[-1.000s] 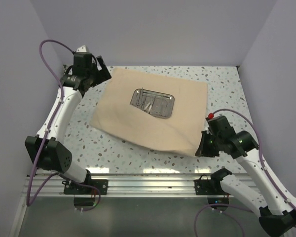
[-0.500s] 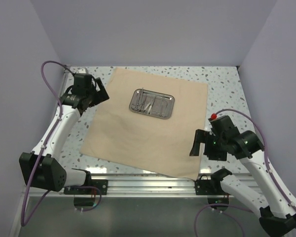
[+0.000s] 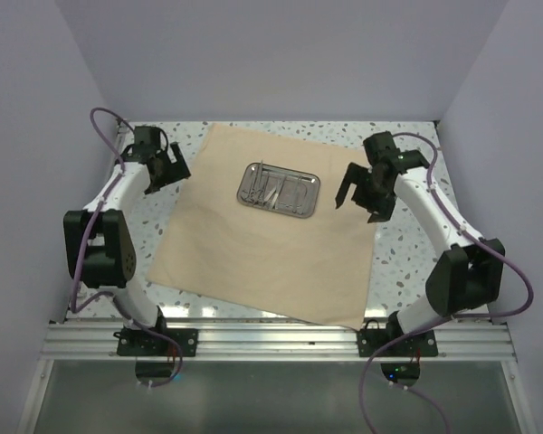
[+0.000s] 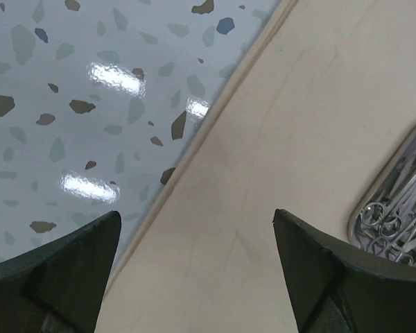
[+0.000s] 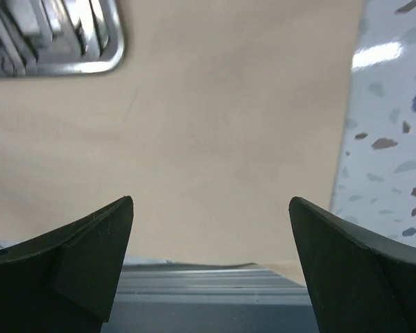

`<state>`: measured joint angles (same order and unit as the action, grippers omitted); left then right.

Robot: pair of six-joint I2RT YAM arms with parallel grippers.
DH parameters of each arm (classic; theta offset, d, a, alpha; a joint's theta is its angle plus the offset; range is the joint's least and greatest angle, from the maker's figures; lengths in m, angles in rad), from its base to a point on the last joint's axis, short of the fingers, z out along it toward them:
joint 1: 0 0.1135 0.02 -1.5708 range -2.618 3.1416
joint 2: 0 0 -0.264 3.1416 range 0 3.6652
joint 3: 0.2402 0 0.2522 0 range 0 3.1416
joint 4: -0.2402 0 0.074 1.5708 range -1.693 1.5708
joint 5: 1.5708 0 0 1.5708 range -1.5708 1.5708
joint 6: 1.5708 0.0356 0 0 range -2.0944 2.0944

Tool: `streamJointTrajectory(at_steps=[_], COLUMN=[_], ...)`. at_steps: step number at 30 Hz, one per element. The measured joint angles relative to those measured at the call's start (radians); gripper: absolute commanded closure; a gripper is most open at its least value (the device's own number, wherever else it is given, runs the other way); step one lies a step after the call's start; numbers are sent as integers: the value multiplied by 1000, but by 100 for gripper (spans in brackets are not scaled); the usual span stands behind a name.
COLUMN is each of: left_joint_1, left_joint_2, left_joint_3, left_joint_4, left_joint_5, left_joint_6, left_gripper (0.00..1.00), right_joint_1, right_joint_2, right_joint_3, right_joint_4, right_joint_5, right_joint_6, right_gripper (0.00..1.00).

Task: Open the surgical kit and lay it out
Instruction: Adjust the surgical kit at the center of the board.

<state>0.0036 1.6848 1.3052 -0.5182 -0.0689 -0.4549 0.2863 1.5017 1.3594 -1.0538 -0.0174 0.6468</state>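
Note:
The tan cloth wrap (image 3: 271, 235) lies spread flat as a large sheet on the speckled table. The small steel tray (image 3: 279, 190) sits on its far half with silver scissors and forceps (image 3: 270, 189) heaped inside. My left gripper (image 3: 167, 167) is open and empty at the cloth's left far edge; its view shows the cloth (image 4: 284, 139) and the tray's corner (image 4: 395, 215). My right gripper (image 3: 355, 188) is open and empty above the cloth just right of the tray; its view shows the cloth (image 5: 208, 139) and the tray (image 5: 55, 35).
Speckled table (image 3: 407, 145) shows around the cloth on the left, far and right sides. An aluminium rail (image 3: 271, 330) runs along the near edge, where the cloth's near right corner (image 3: 348, 316) reaches. Purple walls enclose the table.
The cloth's near fold has been pulled out flat. My right arm swung from the near right corner up beside the tray. My left gripper shifted slightly along the cloth's left far edge.

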Motion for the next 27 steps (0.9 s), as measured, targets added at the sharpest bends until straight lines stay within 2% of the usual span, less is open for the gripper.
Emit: streamJointTrajectory(at_steps=[7,10,16,19,20,22,23,24,25,26,27], left_joint_1=[29,29,29,29,29,29,29,29,29,29,29], left_joint_2=[222,298,401,419,424,430,432,433,434,434,434], left_joint_3=[119,162,254,270,274,275,275,274,270,266,257], left_joint_4=[56,63,61,58,56,50,44,39,38,39,40], left_joint_5=[54,87,107,117,119,125,129,133,139,145,150], left_joint_6=[12,16,29,24,23,16,15,8,6,5,-4], left_gripper=[8,10,20,34,43,53,66,72,79,96,100], right_joint_1=[-210,-237,-250,-259,-261,-264,-267,-269,-271,-273,-275], right_joint_2=[219,310,452,552,589,659,689,703,721,742,759], right_joint_3=[142,175,188,246,275,325,357,381,405,440,470], right_joint_4=[57,84,180,210,214,235,228,234,235,209,192], right_joint_5=[119,176,202,201,201,190,177,165,160,158,150], right_joint_6=[-2,-2,-4,-16,-22,-36,-38,-42,-44,-50,-50], right_gripper=[2,2,4,9,18,30,40,45,55,61,68])
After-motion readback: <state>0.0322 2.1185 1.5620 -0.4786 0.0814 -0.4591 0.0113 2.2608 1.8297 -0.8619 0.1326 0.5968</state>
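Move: The surgical kit lies open on its cloth. For the left hand, the cloth's left edge is about 7 cm ahead, 1 cm right and 10 cm below; the instrument tray is some 26 cm right and 6 cm ahead. For the right hand, the cloth's right edge lies roughly 18 cm ahead, 11 cm right and 14 cm below, with the tray about 15 cm left and 17 cm ahead. Left hand sinks 9 cm and forward, right reaches 18 cm forward, down and right; both close on cloth edges. ##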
